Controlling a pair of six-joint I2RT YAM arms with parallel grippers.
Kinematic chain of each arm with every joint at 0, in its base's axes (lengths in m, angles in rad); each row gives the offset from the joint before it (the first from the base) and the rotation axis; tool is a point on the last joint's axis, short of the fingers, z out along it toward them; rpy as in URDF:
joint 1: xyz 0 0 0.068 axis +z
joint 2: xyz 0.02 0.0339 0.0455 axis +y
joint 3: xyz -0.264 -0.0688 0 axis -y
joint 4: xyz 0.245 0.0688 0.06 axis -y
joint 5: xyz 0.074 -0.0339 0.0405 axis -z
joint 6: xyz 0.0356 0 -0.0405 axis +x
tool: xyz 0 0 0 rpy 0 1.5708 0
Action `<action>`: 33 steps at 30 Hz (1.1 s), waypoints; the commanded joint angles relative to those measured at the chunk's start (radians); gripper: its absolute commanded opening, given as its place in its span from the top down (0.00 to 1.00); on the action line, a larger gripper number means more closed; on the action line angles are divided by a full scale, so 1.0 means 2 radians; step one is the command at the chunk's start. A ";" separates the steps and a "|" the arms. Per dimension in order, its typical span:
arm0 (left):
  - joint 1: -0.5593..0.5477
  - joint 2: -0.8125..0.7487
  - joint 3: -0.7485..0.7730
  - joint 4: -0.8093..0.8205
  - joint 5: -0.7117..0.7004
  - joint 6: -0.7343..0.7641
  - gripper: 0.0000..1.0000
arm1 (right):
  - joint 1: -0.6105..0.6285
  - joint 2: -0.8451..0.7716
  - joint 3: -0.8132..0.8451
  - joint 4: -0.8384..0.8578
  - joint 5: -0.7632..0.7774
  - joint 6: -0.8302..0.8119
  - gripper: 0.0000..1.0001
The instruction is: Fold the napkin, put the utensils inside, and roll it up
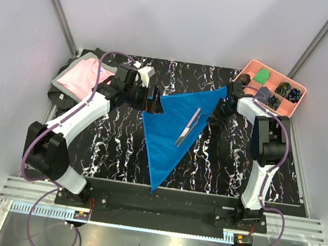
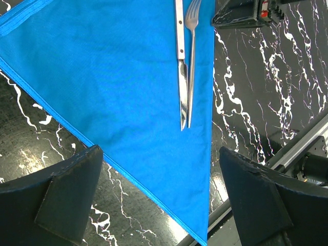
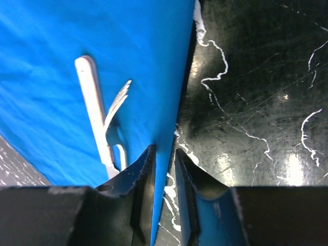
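The blue napkin (image 1: 173,124) lies folded into a triangle on the black marbled table, one point toward the near edge. The utensils, a knife (image 2: 180,66) and a fork (image 2: 191,61), rest side by side on it near its right edge (image 1: 188,127). My left gripper (image 2: 160,154) hovers open over the napkin's left corner (image 2: 113,77), with nothing between its fingers. My right gripper (image 3: 165,154) stands at the napkin's right edge (image 3: 169,77). The cloth's edge runs up between its narrow jaws, and a small gap still shows on the right side. Fork tines (image 3: 119,100) lie just to its left.
A folded pink shirt (image 1: 85,75) lies at the back left. A pink compartment tray (image 1: 254,65) with small cloth bundles stands at the back right. Metal rails run along the table's near edge (image 1: 158,208). Grey walls close in on both sides.
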 commanded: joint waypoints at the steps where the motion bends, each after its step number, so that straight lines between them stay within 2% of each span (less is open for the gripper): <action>1: 0.001 -0.008 0.005 0.010 -0.001 0.004 0.01 | 0.003 0.005 -0.006 0.014 -0.005 -0.004 0.71; 5: 0.001 -0.009 0.005 0.010 -0.006 0.006 0.01 | 0.010 -0.010 -0.027 0.019 -0.007 -0.022 0.71; 9: 0.002 -0.015 0.008 0.006 -0.021 0.012 0.01 | 0.056 -0.089 -0.061 0.027 0.005 -0.063 0.66; 12: 0.024 -0.028 0.009 0.001 -0.040 0.013 0.01 | 0.128 -0.150 -0.094 0.036 -0.001 -0.096 0.60; 13: 0.034 -0.031 0.008 0.002 -0.040 0.008 0.01 | 0.175 -0.162 -0.108 0.036 0.000 -0.107 0.56; 15: 0.070 -0.040 0.011 0.004 -0.027 0.003 0.01 | 0.222 -0.190 -0.123 0.040 -0.006 -0.115 0.52; 19: 0.110 -0.053 0.013 0.004 -0.014 -0.002 0.01 | 0.321 -0.214 -0.161 0.055 -0.015 -0.133 0.41; 20: 0.117 -0.054 0.013 0.004 -0.011 -0.001 0.01 | 0.362 -0.223 -0.169 0.064 -0.017 -0.139 0.38; 23: 0.121 -0.054 0.015 0.001 -0.009 0.000 0.01 | 0.422 -0.233 -0.199 0.095 0.000 -0.163 0.31; 28: 0.124 -0.057 0.018 -0.001 -0.003 -0.001 0.01 | 0.483 -0.233 -0.225 0.100 0.043 -0.189 0.28; 33: 0.124 -0.064 0.018 -0.001 -0.007 -0.003 0.01 | 0.545 -0.239 -0.237 0.099 0.120 -0.189 0.27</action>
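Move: My right hand is low beside the napkin's slanting right edge. The napkin's near corner, over the table's front lip, lies about 33 cm back from it, 21 cm to the left and 2 cm below. The knife's middle is some 9 cm left and 3 cm back of this hand, the fork's about 8 cm left and 4 cm back. From my left hand that corner is roughly 27 cm back, 4 cm right and 17 cm down. I dip my right hand a centimetre, then sweep it about 32 cm back and 20 cm left to the napkin's near corner, arching some 7 cm up over the cloth and sinking again. On the way I turn it about 70 degrees counter-clockwise and spread the fingers well apart around the corner. My left hand, still wide open, draws off left and a little forward, turning slightly counter-clockwise. ##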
